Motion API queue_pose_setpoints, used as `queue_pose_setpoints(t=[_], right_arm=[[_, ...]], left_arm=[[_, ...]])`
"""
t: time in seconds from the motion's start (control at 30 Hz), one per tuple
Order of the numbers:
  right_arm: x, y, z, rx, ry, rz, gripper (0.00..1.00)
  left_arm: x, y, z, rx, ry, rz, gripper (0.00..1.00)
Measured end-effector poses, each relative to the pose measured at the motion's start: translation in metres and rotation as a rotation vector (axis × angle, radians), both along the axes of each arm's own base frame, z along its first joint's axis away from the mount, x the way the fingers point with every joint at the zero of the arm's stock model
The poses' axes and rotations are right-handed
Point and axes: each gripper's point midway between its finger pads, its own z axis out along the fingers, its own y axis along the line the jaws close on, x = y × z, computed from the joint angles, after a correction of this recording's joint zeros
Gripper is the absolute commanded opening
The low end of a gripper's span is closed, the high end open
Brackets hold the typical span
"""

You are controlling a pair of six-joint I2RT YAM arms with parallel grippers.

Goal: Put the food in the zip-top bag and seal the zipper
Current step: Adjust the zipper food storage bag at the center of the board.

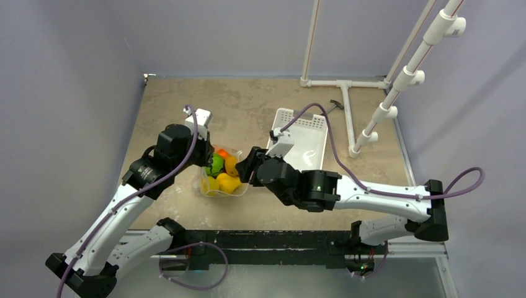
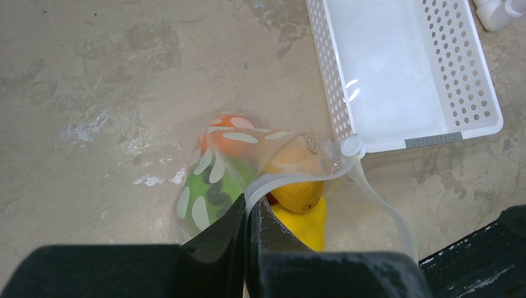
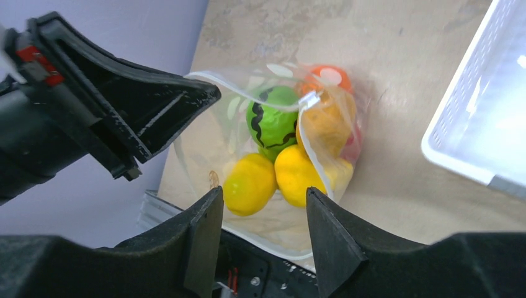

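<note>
The clear zip-top bag (image 1: 211, 186) lies on the table between both arms. Inside it is the food: a dark-striped green piece (image 3: 273, 121), two yellow ones (image 3: 248, 183), an orange one (image 3: 325, 124) and a red-orange one (image 2: 226, 139). My left gripper (image 2: 251, 208) is shut on the pale zipper (image 2: 291, 180) at the bag's mouth, holding that edge up. The white slider (image 2: 352, 146) sits further along the strip. My right gripper (image 3: 263, 192) is open at the bag's right side, with nothing between its fingers.
A white slotted basket (image 1: 301, 139) with nothing in it stands just right of the bag. Behind it, a white pipe frame (image 1: 347, 105) rises at the back right. The table's near edge and black rail (image 3: 260, 273) lie right below the bag.
</note>
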Motion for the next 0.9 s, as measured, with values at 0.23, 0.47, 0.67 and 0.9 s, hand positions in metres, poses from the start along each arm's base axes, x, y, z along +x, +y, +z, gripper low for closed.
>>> queue_pose_setpoints(t=[0.23, 0.47, 0.67, 0.9], right_arm=[[0.003, -0.019, 0.042, -0.088, -0.205, 0.090, 0.57], [0.005, -0.033, 0.086, -0.158, -0.449, 0.180, 0.57], [-0.003, -0.035, 0.082, -0.312, -0.645, 0.346, 0.53], [-0.027, -0.041, 0.066, -0.450, -0.858, 0.590, 0.54]], left_arm=[[-0.008, -0.011, 0.003, -0.023, 0.002, -0.083, 0.00], [-0.017, -0.022, 0.003, -0.052, 0.019, -0.162, 0.00], [-0.027, -0.033, 0.006, -0.087, 0.027, -0.242, 0.00], [-0.043, -0.046, 0.014, -0.130, 0.021, -0.343, 0.00]])
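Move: My left fingers hold the bag rim; the zipper's white end tab lies about 9 cm to their right, level fore and aft, some 3 cm lower. From my half-open right hand that tab is roughly 4 cm ahead and 6 cm below. The watermelon inside the bag is about 7 cm left of and 1 cm ahead of my right hand, the yellow pear 4 cm left and 3 cm back, both well below; the empty basket's middle is some 17 cm right and 9 cm ahead. Keeping the rim pinched, my left hand draws the bag back and to the right, about 6 cm in all, turning some 20 degrees clockwise. My right hand, fingers still half open and empty, rises almost 9 cm, then sinks a little as it eases back, shifting right overall; its fingertips swing steeply upward while it turns counter-clockwise beside the bag mouth. ##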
